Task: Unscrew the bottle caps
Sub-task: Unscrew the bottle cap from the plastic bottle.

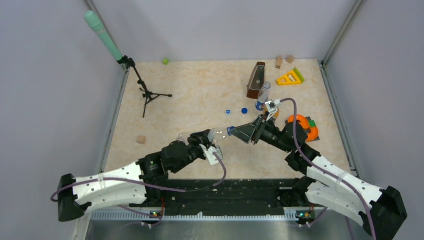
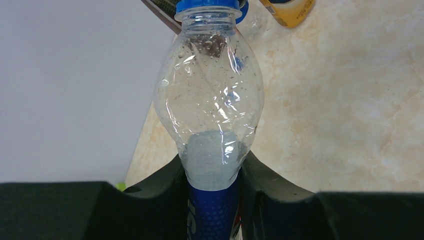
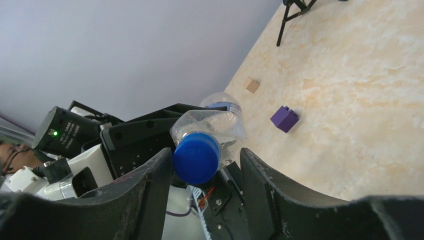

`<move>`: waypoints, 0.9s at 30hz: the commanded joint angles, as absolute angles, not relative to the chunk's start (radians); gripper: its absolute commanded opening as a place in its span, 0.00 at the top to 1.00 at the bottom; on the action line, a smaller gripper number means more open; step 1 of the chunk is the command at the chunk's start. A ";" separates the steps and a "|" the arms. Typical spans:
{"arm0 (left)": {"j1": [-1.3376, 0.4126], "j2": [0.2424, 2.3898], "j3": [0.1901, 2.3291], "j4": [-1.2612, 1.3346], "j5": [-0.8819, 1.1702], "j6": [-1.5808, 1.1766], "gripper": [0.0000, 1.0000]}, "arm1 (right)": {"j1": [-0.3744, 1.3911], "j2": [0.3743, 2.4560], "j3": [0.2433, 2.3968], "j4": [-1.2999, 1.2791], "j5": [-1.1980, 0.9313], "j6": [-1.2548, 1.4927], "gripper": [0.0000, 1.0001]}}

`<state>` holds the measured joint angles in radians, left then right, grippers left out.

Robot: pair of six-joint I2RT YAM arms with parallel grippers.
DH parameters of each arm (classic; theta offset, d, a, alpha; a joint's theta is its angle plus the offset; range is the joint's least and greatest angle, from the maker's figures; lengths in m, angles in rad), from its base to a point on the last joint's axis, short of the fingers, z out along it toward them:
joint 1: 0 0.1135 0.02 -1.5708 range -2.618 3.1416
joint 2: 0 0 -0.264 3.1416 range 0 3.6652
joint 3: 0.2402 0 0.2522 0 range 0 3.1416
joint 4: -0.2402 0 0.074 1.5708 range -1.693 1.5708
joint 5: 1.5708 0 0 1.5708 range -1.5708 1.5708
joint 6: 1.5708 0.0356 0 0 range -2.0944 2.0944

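Observation:
My left gripper point(image 1: 212, 139) point(image 2: 214, 165) is shut on a clear plastic bottle point(image 2: 210, 100) by its blue-labelled body, holding it off the table with the neck pointing right. A dark blue bottle cap point(image 3: 196, 157) point(image 1: 230, 130) sits on its neck. My right gripper point(image 1: 236, 131) point(image 3: 207, 160) is open around that cap: the left finger point(image 3: 150, 190) is at its side and the right finger point(image 3: 270, 190) stands a gap away. Two loose bottle caps, one pale point(image 1: 228, 112) and one dark blue point(image 1: 244, 110), lie on the table behind.
A second bottle point(image 1: 263, 95) stands by a brown block point(image 1: 257, 80). A yellow wedge point(image 1: 290, 77) and an orange ring point(image 1: 300, 125) are at the right, a tripod point(image 1: 146, 92) at the left. A purple cube point(image 3: 285, 119) and a wooden cube point(image 1: 141, 140) lie near the arms.

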<state>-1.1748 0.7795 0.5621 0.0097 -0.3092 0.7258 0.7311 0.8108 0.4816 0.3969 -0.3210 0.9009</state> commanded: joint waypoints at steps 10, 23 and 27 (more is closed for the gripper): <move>-1.184 0.771 0.575 0.047 -0.318 0.684 1.00 | 0.736 0.803 0.535 0.406 -0.348 0.786 0.91; -0.848 0.724 0.718 -0.270 0.338 0.277 1.00 | 0.736 0.798 0.593 0.319 -0.708 0.330 1.00; -0.781 0.781 0.790 -0.351 0.527 0.238 1.00 | 0.736 0.783 0.674 0.158 -0.771 0.154 1.00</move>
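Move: The blue cap on the held plastic bottle's neck sits practically at the right hand's point, between its still-open fingers. From the left hand, which already grips the bottle by its label, it lies about 9 cm to the right, 1 cm ahead and 4 cm higher. From the right hand, two loose blue caps lie about 27 cm ahead and 24 cm below, one straight ahead, one 8 cm right; the standing clear bottle is roughly 29 cm ahead, 16 cm right, 13 cm below. The blue cap gets pinched as the right fingers close on it from either side, the hand nearly still. Still gripping, the right hand then twists some 30 degrees, mostly about its fingers' line, and draws the cap back about 4 cm from the neck. The left hand keeps the bottle, dipping slightly down and back, then swinging about 2 cm left while turning some 30 degrees. ##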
